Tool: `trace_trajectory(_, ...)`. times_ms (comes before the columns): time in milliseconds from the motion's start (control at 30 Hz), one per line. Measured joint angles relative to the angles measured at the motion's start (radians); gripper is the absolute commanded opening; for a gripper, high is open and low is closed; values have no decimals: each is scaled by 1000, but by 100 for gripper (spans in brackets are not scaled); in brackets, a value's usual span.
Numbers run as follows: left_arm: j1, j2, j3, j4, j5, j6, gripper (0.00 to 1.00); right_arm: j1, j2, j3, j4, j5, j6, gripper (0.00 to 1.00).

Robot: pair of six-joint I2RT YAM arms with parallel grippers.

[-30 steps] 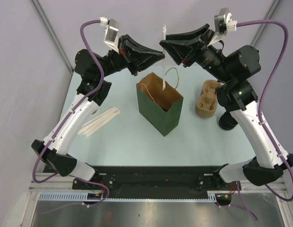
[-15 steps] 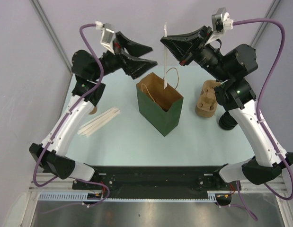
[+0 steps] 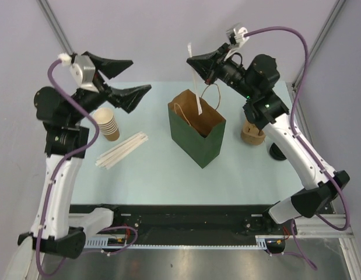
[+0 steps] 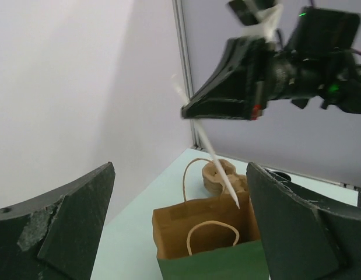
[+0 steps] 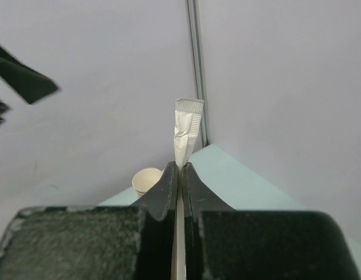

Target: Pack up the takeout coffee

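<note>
A green paper bag point(image 3: 197, 140) with a brown inside and twine handles stands open mid-table; it also shows in the left wrist view point(image 4: 215, 265). My right gripper point(image 3: 192, 60) is shut on a white paper-wrapped straw point(image 3: 197, 93) and holds it upright over the bag, its lower end at the bag's mouth. In the right wrist view the straw point(image 5: 186, 128) sticks up between the closed jaws of the right gripper point(image 5: 179, 166). My left gripper point(image 3: 140, 74) is open and empty, high and left of the bag. I cannot make out the takeout coffee with certainty.
A stack of lidless paper cups point(image 3: 108, 123) stands at the left, with several wrapped straws point(image 3: 123, 150) lying beside it. Brown pulp cup carriers point(image 3: 254, 129) sit right of the bag. A small black round thing point(image 3: 277, 154) lies half hidden under the right arm.
My left arm has swung left and away from the bag, uncovering the cup stack. My right gripper has shifted left with the straw still in it.
</note>
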Motion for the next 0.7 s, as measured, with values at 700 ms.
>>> trace_trajectory(700,26,-190,-277,-167,-69,83,99,0,95,-309,15,3,-16,4)
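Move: The green paper bag, open end up, stands about 5 cm ahead of the right hand, 2 cm to its right, its middle some 34 cm below. From that same hand the loose straws lie 3 cm ahead, 28 cm left and the cup stack 9 cm ahead, 32 cm left; the brown cup carriers are 8 cm ahead, 25 cm right. From the left hand the bag is roughly 11 cm ahead, 22 cm right, 34 cm below. Downward, nearly 20 cm and drifting some 5 cm forward and a little left, the right hand brings the wrapped straw it still pinches to the bag's mouth, fingers tipping down about 20 degrees to near level, lower end leading in. The empty left hand, fingers wide open and clear of the bag, sinks 9 cm after easing back slightly, its fingers dipping a little. ##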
